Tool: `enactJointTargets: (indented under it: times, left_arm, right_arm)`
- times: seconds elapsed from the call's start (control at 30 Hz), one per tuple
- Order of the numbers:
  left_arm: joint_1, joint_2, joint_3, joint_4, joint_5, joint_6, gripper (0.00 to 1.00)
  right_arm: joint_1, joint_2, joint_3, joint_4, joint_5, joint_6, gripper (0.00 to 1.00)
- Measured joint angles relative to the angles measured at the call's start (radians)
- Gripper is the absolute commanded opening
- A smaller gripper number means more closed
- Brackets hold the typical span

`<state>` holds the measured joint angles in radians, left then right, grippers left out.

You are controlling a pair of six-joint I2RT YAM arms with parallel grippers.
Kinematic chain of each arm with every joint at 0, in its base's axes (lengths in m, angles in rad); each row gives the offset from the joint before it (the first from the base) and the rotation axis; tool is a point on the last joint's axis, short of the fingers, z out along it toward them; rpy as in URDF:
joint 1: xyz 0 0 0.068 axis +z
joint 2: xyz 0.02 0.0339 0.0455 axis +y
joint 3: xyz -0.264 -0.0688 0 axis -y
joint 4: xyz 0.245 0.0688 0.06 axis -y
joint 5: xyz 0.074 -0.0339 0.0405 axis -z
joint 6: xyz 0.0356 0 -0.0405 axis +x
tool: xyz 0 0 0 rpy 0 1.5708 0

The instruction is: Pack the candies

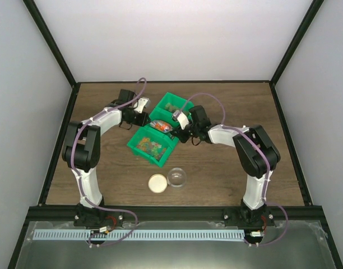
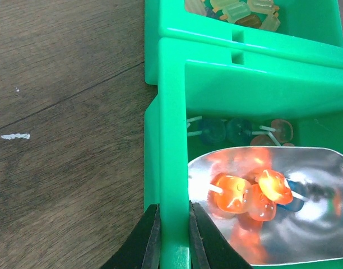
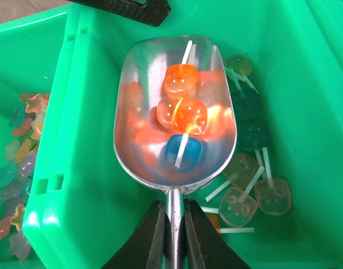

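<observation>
A metal scoop [image 3: 160, 67] hangs inside the middle green bin [image 3: 306, 73], and my right gripper [image 3: 175, 204] is shut on its thin handle. Four candies lie in its bowl: three orange ones [image 3: 181, 81] and a blue one [image 3: 182, 152]. More candies [image 3: 255, 190] on white sticks rest on the bin floor beside it. My left gripper [image 2: 174, 208] is shut on that bin's left wall [image 2: 172, 140], with the loaded scoop [image 2: 306, 224] just to its right. From above, the scoop [image 1: 162, 126] sits between both grippers.
Two more green bins flank the middle one: the far bin [image 1: 172, 103] and the near bin [image 1: 153, 147], both with mixed candies. A clear round jar [image 1: 177, 177] and a tan lid [image 1: 157, 183] stand on the wooden table [image 1: 227, 174] nearer the arm bases.
</observation>
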<state>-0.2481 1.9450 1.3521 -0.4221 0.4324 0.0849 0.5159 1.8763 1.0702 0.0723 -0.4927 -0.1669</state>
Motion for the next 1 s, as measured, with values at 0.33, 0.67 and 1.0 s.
enactJointTargets:
  times: [0.33, 0.67, 1.0]
  left_arm:
    - [0.002, 0.003, 0.008, -0.009, -0.003, 0.0, 0.05]
    - [0.01, 0.022, 0.086, -0.032, -0.006, 0.016, 0.59]
    - [0.034, 0.01, 0.164, -0.087, 0.054, 0.071, 1.0]
  right_arm:
    - [-0.019, -0.044, -0.026, -0.004, -0.008, -0.025, 0.01]
    - [-0.126, -0.226, -0.032, -0.107, -0.077, -0.131, 0.01]
    - [-0.286, -0.415, -0.033, -0.391, -0.275, -0.422, 0.01]
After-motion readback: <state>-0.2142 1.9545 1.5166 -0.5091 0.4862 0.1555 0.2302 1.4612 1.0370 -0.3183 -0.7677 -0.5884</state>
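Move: The right hand holds the scoop's handle, its bowl loaded with orange and blue candies in the tray's middle compartment, centred about 4 cm left and 2 cm ahead. From this hand the glass jar lies some 18 cm back and 2 cm right, the lid 20 cm back and 6 cm left, and the gummy compartment 4 cm back and 8 cm left. From the left hand, pinching the tray's rim, the middle compartment is about 6 cm right and 3 cm back, the jar 24 cm back and 12 cm right. Keeping its pinch on the handle, the right hand lifts the loaded scoop out of the middle compartment, first mostly straight up and then up and to the right, about 12 cm up and 10 cm right in all, easing back a little at the end while the wrist turns some 15 degrees. The left hand holds the tray rim still for the first half, then opens wide, lets go of the rim and rises about 5 cm, drifting some 3 cm forward. ##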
